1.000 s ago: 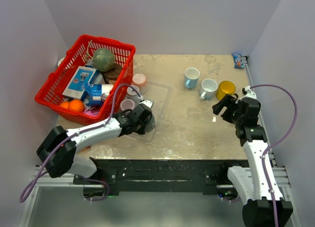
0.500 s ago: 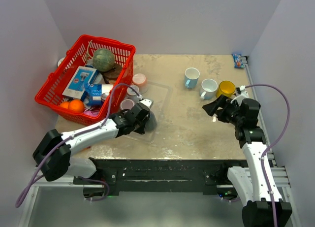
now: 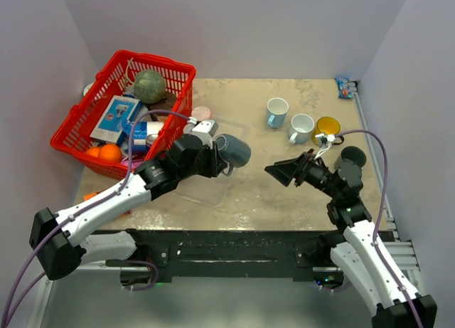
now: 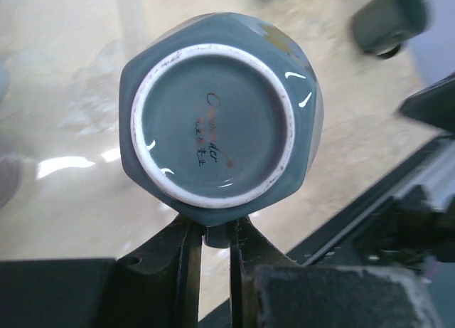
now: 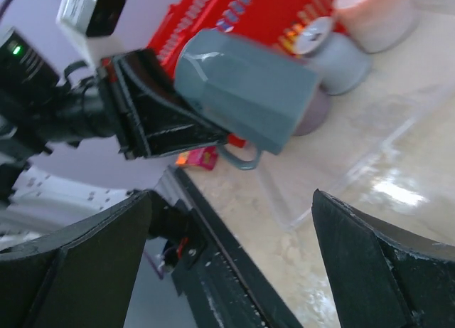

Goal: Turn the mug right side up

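Note:
The grey-blue mug (image 3: 236,151) is lifted off the table and lies on its side, its base facing the left wrist camera (image 4: 213,122). My left gripper (image 3: 217,159) is shut on the mug's handle, which sits pinched between the fingers (image 4: 186,253). My right gripper (image 3: 279,171) is open and empty, pointing left at the mug from a short way off. In the right wrist view the mug (image 5: 245,93) hangs sideways with its handle down, beyond the open fingers (image 5: 85,271).
A red basket (image 3: 71,125) full of items stands at the back left. A clear tray (image 3: 210,188) lies under the mug. Pink cups (image 3: 201,115) stand beside the basket. Light blue (image 3: 276,112), white (image 3: 301,127) and yellow (image 3: 327,129) mugs stand upright at the back right.
My left arm has lifted the mug off the tray, moved it right and tipped it sideways. My right gripper has swung left toward the mug.

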### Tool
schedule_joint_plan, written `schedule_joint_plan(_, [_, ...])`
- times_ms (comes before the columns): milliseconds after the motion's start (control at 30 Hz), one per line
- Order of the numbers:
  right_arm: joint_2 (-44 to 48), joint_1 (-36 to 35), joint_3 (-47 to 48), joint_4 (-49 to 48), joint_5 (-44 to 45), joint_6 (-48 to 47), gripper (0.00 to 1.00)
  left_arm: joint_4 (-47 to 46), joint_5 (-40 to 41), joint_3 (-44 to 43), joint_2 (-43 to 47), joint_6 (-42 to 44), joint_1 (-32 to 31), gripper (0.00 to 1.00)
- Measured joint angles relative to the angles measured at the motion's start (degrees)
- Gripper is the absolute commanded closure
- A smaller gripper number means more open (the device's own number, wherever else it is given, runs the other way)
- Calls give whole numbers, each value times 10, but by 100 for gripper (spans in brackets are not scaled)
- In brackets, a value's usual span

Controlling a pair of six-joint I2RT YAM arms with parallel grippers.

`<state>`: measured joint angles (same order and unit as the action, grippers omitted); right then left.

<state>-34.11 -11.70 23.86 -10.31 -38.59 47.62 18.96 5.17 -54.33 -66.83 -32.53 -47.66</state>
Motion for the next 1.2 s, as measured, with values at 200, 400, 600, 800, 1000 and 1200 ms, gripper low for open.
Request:
schedule_joint_plan(200, [-53, -143, 2, -105, 25, 10, 1, -103, -88, -1, 19, -54, 0, 100])
schedule_joint_plan(400, [-130, -226, 32, -146, 93, 9, 3, -235, -154, 19, 47, -125, 0, 100])
schedule_joint_plan(600, [-123, -250, 57, -179, 153, 10, 8, -324, -197, 37, 59, -177, 0, 100])
schedule_joint_plan(800, [-95, -250, 76, -200, 181, 11, 30, -363, -214, 46, 59, -203, 0, 100])
schedule_joint_plan(1000, [-101, -250, 87, -202, 184, 21, 68, -391, -219, 49, 60, -214, 1, 100])
schedule_joint_plan(1200, [-101, -253, 96, -205, 187, 35, 100, -417, -215, 55, 61, -228, 6, 100])
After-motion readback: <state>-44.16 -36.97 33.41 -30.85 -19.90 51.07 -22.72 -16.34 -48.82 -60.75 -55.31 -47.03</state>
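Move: The left hand already holds the grey mug by its handle, mouth slanting down; the mug's body is about 3 cm ahead, 3 cm right and 3 cm above that hand. The open right gripper waits some 16 cm to the left hand's right, 3 cm back and 5 cm higher. From the right hand the mug handle is about 15 cm left, 3 cm ahead and 5 cm below; the light-blue mug stands 26 cm ahead, 3 cm right, the white mug 20 cm ahead, 11 cm right, both roughly 18 cm lower. Keeping its pinch on the handle, the left hand lifts the grey mug about 17 cm while easing right and a little back, rolling some 45 degrees with its left side dropping and turning slightly clockwise, so its fingers come from slanting down to level, towards the right gripper. The open right hand first sweeps left towards the handle, then rises about 10 cm alongside with its fingertips tilting up, and closes on the handle from the mouth side, opposite the left fingers. ##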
